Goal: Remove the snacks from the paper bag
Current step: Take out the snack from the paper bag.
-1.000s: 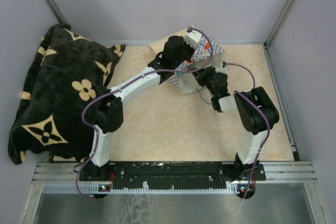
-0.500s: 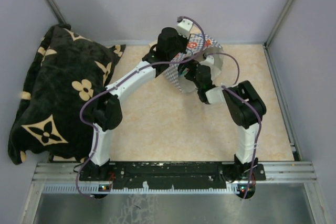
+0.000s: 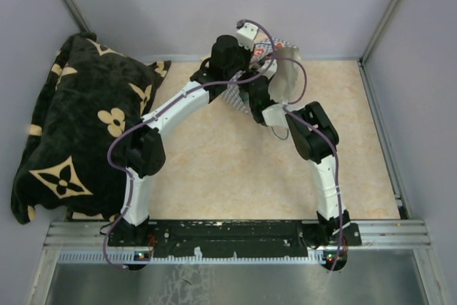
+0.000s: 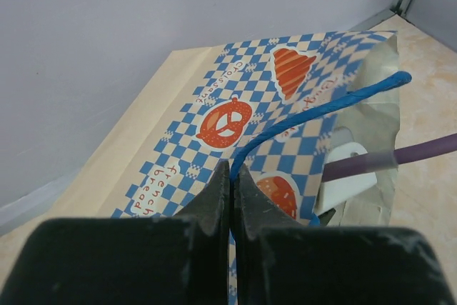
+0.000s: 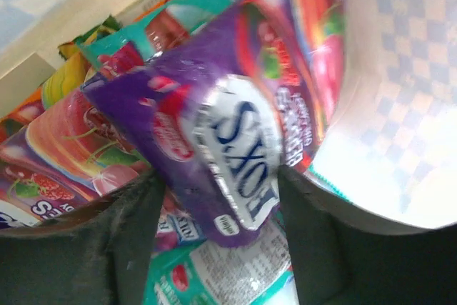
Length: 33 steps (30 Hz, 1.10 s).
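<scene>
The paper bag lies at the far middle of the table with its mouth toward the arms; its checkered side fills the left wrist view. My left gripper is shut on the bag's blue string handle, holding it up. My right gripper is inside the bag, open, with one finger on either side of a purple snack packet. Teal, red-pink and yellow snacks lie packed under and beside it. In the top view the bag hides the right fingers.
A black blanket with cream flowers is heaped along the table's left side. Grey walls close in behind the bag. The right arm's purple cable runs across the bag's mouth.
The right arm has pushed forward and leftward into the bag, and its jaws have opened around the purple packet. The left gripper has shifted slightly left and forward with the handle.
</scene>
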Available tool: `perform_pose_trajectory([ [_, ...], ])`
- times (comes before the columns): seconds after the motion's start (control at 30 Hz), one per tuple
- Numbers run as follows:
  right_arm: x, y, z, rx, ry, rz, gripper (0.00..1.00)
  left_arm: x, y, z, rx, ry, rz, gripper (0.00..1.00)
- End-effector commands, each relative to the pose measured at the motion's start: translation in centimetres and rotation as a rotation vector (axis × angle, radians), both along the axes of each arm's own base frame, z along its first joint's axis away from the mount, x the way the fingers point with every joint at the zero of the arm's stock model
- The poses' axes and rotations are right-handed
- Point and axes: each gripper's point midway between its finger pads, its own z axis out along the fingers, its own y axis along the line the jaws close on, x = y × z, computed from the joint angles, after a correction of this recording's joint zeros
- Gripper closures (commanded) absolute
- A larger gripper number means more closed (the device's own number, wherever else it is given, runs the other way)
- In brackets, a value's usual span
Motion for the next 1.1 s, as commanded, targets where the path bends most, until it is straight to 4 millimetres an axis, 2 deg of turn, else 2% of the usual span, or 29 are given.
perform_pose_trajectory([
  [0.0,1.9,-1.2,2.1,-0.110,-0.036,-0.097,0.47,-0.3,0.9,0.7,0.008,-0.004,0.001,1.00],
  [0.13,1.4,-3.2,1.4,-0.081,-0.011,-0.152,0.82,-0.2,1.5,0.8,0.001,0.000,0.012,1.00],
  [0.17,1.2,-3.7,1.4,-0.062,-0.005,-0.153,0.95,-0.1,1.6,0.8,-0.003,0.002,0.015,1.00],
  [0.2,0.9,-4.0,1.5,-0.041,-0.002,-0.149,1.00,-0.1,1.7,0.8,-0.005,0.003,0.017,1.00],
  [0.33,-1.8,-4.7,2.0,-0.006,-0.007,-0.105,1.00,-0.1,1.9,0.9,-0.004,0.004,0.021,1.00],
  [0.43,-4.4,-3.9,3.7,0.030,-0.024,0.003,1.00,-0.1,2.1,0.8,0.000,0.001,0.023,1.00],
  [0.5,-6.7,-3.8,3.6,0.064,0.016,0.063,1.00,-0.1,2.1,0.5,0.000,-0.002,0.027,1.00],
  [0.67,-12.7,-3.5,5.5,0.198,0.068,0.199,1.00,0.0,2.4,0.3,0.012,-0.003,0.040,1.00],
  [0.7,-13.9,-3.7,6.4,0.200,0.064,0.217,1.00,-0.1,2.5,0.4,0.014,-0.007,0.040,1.00],
  [0.83,-18.8,-6.2,6.7,0.118,0.131,0.244,1.00,-0.7,3.1,1.3,0.041,-0.036,0.034,1.00],
  [0.87,-20.1,-7.0,7.8,0.088,0.122,0.248,1.00,-0.9,3.3,1.4,0.053,-0.044,0.031,1.00],
  [0.9,-21.4,-7.7,8.1,0.050,0.136,0.252,1.00,-1.1,3.5,1.8,0.059,-0.053,0.030,1.00],
  [1.07,-26.8,-9.7,7.9,-0.093,0.271,0.316,1.00,-2.5,3.5,1.7,0.113,-0.057,-0.042,1.00],
])
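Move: The purple snack packet lies almost straight in front of the right hand, its middle about 5 cm ahead, level with the open fingertips. A red-purple packet lies some 4 cm ahead and 7 cm to the left, a green packet about 2 cm ahead and 4 cm below. The bag's right wall rises roughly 5 cm ahead and 6 cm to the right. From the left hand the purple packet is some 7 cm ahead, 2 cm right and 17 cm down. The purple packet is pinched by its near end as the right fingers shut, the hand edging right and a little down, then it is drawn back out of the bag's mouth some 23 cm towards the base, rising about 10 cm and drifting right, the hand turning slightly counter-clockwise and tipping down. The left hand keeps its pinch on the blue handle, sinking up to 3 cm, then easing back up and left. ##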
